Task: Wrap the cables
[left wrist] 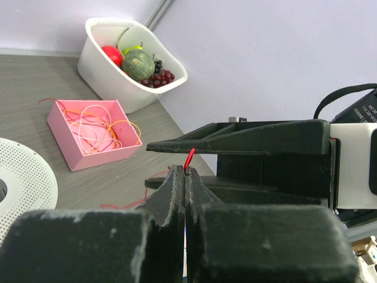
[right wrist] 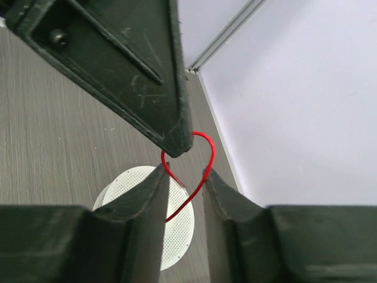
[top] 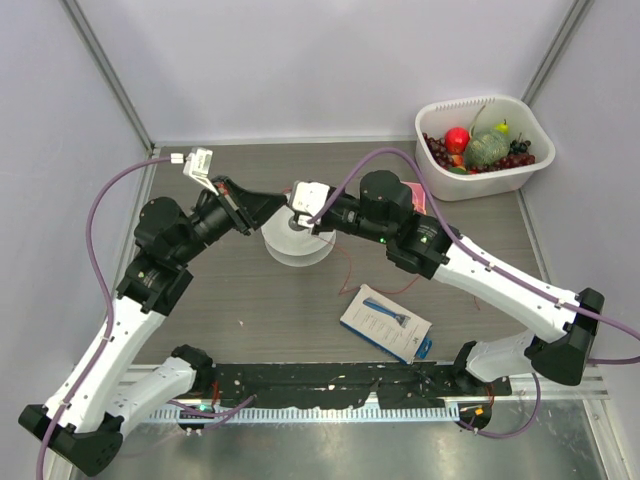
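Observation:
The cable [right wrist: 206, 154] is a thin red wire, curved into a small loop above the white perforated spool [right wrist: 177, 227]. My left gripper [left wrist: 186, 172] is shut on the wire [left wrist: 189, 157], which pokes up from its tips. My right gripper [right wrist: 185, 175] stands partly open around that loop, one strand against each fingertip. The left gripper's fingers [right wrist: 141, 71] cross just above it. In the top view both grippers, left [top: 278, 205] and right [top: 297, 218], meet over the spool [top: 295, 250]. More of the wire [top: 346, 266] trails on the table to the right of the spool.
A pink box [left wrist: 94, 132] holding orange and yellow wires sits behind the right arm. A white basin [top: 437, 115] of fruit stands at the back right corner. A blue-and-white packet [top: 385, 322] lies near the front, before the black rail [top: 330, 385].

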`<state>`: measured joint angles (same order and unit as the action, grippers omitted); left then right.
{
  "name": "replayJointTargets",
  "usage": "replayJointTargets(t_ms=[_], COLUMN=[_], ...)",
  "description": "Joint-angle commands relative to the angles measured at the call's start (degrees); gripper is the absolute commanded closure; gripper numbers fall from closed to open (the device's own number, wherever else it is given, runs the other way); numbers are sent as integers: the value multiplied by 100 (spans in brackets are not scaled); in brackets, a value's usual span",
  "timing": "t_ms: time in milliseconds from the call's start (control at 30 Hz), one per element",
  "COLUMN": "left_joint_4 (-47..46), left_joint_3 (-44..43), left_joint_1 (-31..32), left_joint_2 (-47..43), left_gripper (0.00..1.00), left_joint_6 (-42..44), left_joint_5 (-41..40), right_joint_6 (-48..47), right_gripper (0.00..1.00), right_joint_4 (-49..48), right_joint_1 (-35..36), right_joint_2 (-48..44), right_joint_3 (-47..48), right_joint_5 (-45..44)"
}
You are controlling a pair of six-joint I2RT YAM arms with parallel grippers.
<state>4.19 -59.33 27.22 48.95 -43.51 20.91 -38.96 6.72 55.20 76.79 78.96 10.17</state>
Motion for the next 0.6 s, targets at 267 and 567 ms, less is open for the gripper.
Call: replayJointTargets(t_ms=[267,567], left_joint_4=[117,153], left_joint_3=[-175,-140], left_joint_1=[-24,-33], left_joint_2=[-34,-78], left_gripper=[100,86], left_joint_6=[-299,-229], left_joint_5=[-139,-192], right_joint_6=[-50,-15], right_gripper=[95,99], right_joint_4=[-540,-330], right_joint_1=[44,44], right_joint_2=[-209,-297], right_joint_3=[-3,-74], right_joint_5=[-446,-156])
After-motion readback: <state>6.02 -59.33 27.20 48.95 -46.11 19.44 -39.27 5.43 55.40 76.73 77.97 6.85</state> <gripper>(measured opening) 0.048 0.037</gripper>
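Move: The red cable end sticking out of the left fingertips lies between the open right fingers, about 1 cm ahead of the right hand point and level with it. It is 1 cm ahead and 1 cm right of the left hand point. From the right hand, the white spool is roughly 13 cm ahead, 2 cm right and 34 cm below; the pink box is about 18 cm ahead, 24 cm right and 35 cm below. Easing about 1 cm forward, the right fingers close and pinch the red cable end the left still grips. ##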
